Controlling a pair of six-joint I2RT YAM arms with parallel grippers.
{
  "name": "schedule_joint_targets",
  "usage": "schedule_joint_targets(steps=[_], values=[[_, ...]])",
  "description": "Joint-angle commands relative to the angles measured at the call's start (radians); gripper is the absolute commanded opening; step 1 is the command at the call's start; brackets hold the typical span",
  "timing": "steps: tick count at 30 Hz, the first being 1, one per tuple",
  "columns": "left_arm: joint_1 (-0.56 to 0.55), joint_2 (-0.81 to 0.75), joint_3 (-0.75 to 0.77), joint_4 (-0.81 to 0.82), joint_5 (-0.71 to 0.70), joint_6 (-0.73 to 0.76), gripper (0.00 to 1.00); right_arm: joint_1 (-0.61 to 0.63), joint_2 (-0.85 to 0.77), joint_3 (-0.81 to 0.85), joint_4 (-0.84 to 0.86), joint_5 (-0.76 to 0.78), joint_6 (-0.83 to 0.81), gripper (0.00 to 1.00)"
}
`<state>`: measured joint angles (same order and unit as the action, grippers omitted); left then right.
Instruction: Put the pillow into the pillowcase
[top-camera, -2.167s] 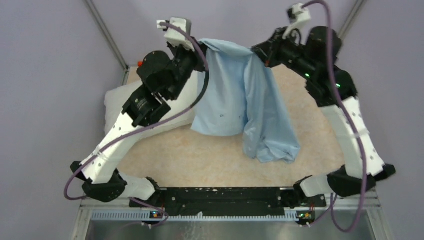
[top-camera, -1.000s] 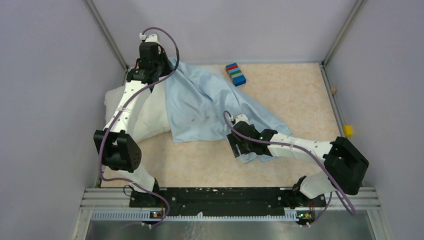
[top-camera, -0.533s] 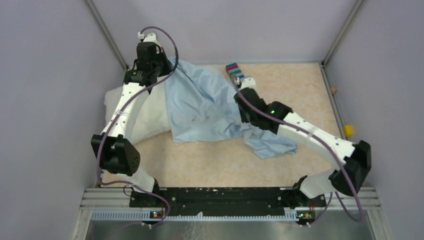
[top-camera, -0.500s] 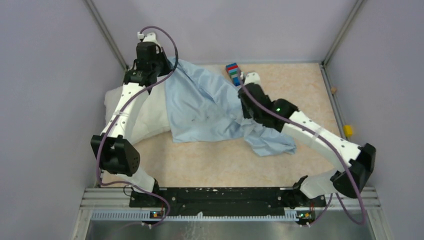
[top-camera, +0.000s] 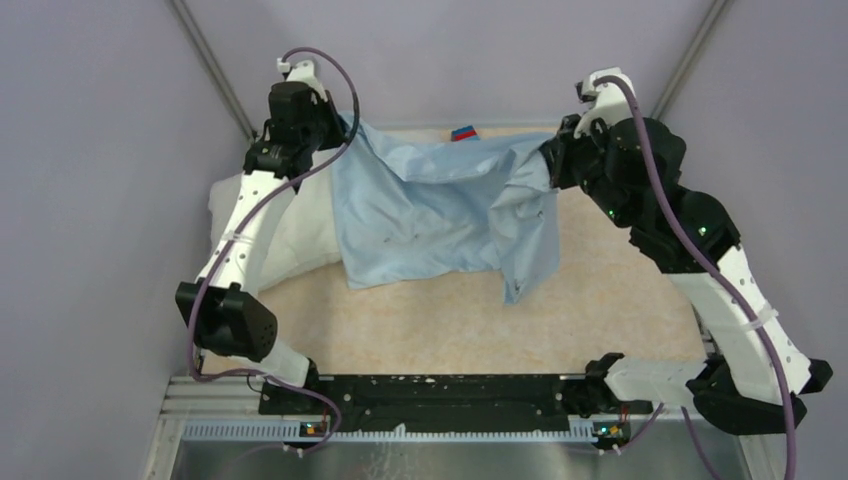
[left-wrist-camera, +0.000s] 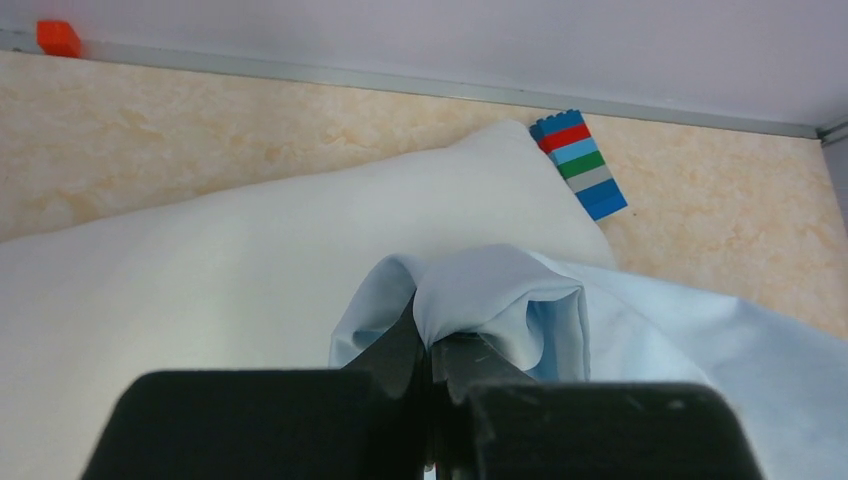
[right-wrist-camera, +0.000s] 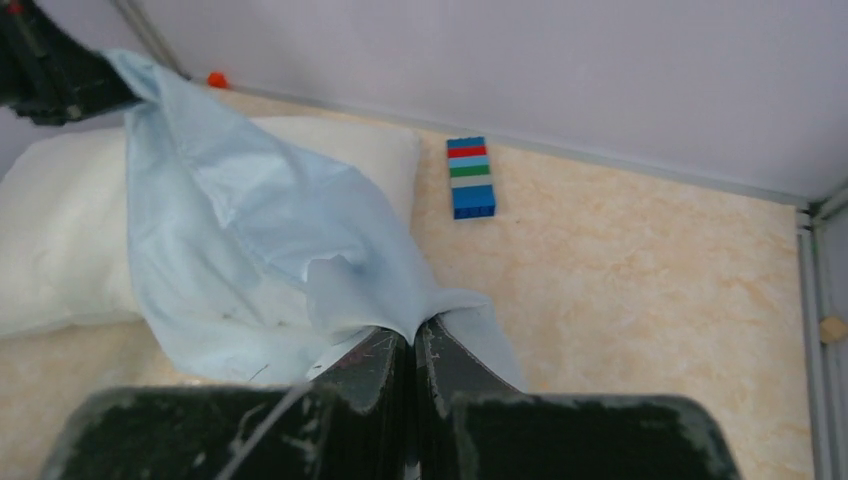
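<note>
The light-blue pillowcase hangs stretched between my two grippers above the table's back half. My left gripper is shut on its upper left corner, where a fold of cloth bunches over the closed jaws. My right gripper is shut on the opposite edge, and the fabric fans away from its pinched tips. The off-white pillow lies flat at the left, its right part hidden under the hanging cloth. It also shows in both wrist views.
A stack of coloured toy bricks stands by the back wall, mostly hidden behind the cloth in the top view. A small red piece lies in the back left corner. A tan bit sits by the right rail.
My right gripper shut on the pillowcase's lower right edge and rose with it to the back right, spreading the cloth. The left arm moved left and down, still gripping its corner.
</note>
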<state>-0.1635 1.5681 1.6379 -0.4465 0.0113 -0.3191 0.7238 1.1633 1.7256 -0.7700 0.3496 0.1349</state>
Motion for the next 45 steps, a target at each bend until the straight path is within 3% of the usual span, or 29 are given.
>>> schedule_joint_targets(steps=[1,4,6,12,15,20,22,24,26,27,28,29,31,35,38,42,45], values=[[-0.014,-0.107,0.010,0.081,0.060,0.013,0.00,0.000,0.002,0.116,-0.011,0.248,-0.025,0.00],[-0.055,-0.138,0.020,0.107,0.194,0.020,0.00,-0.022,0.056,0.162,0.010,0.485,-0.039,0.00],[-0.141,-0.136,0.055,0.100,0.280,0.061,0.00,-0.107,0.078,0.185,0.053,0.480,-0.032,0.00],[-0.487,-0.107,0.155,0.059,0.481,0.182,0.00,-0.468,0.215,0.329,0.122,0.255,0.097,0.00],[-0.663,-0.071,0.206,0.034,0.518,0.255,0.00,-0.577,0.297,0.409,0.171,0.135,0.173,0.00],[-0.944,0.078,0.318,-0.001,0.523,0.344,0.00,-0.631,0.507,0.731,0.204,-0.150,0.244,0.00],[-0.990,0.142,0.347,0.023,0.544,0.325,0.00,-0.632,0.600,0.851,0.216,-0.319,0.276,0.00],[-0.996,0.181,0.335,0.068,0.555,0.256,0.04,-0.630,0.656,0.862,0.279,-0.522,0.365,0.00],[-0.994,0.193,0.316,0.067,0.457,0.231,0.16,-0.615,0.665,0.779,0.384,-0.704,0.453,0.00],[-0.989,0.182,0.293,0.068,0.372,0.219,0.35,-0.595,0.666,0.735,0.417,-0.759,0.466,0.00],[-0.980,0.150,0.254,0.072,0.279,0.198,0.46,-0.561,0.670,0.701,0.430,-0.795,0.457,0.00],[-0.959,0.118,0.215,0.076,0.197,0.172,0.51,-0.523,0.673,0.666,0.436,-0.822,0.446,0.00],[-0.911,0.026,0.120,0.086,0.108,0.110,0.69,-0.435,0.679,0.590,0.464,-0.864,0.437,0.00],[-0.878,-0.261,-0.104,0.176,-0.118,0.047,0.75,-0.291,0.697,0.422,0.579,-0.916,0.488,0.00],[-0.875,-0.436,-0.176,0.169,-0.351,0.019,0.77,-0.158,0.710,0.319,0.611,-0.918,0.464,0.00],[-0.857,-0.548,-0.183,0.096,-0.661,0.053,0.86,-0.004,0.663,0.098,0.711,-0.873,0.444,0.00],[-0.780,-0.548,-0.162,0.034,-0.722,0.075,0.92,0.062,0.611,-0.045,0.761,-0.848,0.447,0.00]])
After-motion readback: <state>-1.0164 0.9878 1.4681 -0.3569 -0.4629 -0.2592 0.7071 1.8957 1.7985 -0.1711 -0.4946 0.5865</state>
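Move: The left hand already holds one end of the pillowcase. From it the pillow's middle lies about 8 cm to the left, 5 back and 21 below; the toy blocks stand some 11 ahead and 25 to the right. The right hand grips the case's other end: from it the pillow is about 13 cm ahead, 42 to the left and 33 below, the blocks roughly 31 ahead, 7 to the left and 40 below. Sweeping back and right some 50 cm, the left hand draws its end of the pillowcase off the pillow side, turning clockwise about 90 degrees; it opens, lets go while sinking, then swings back left and up, empty. The right hand keeps its grip, arcing right and forward, then left and down towards the pillow, tipping down and turning counter-clockwise. ##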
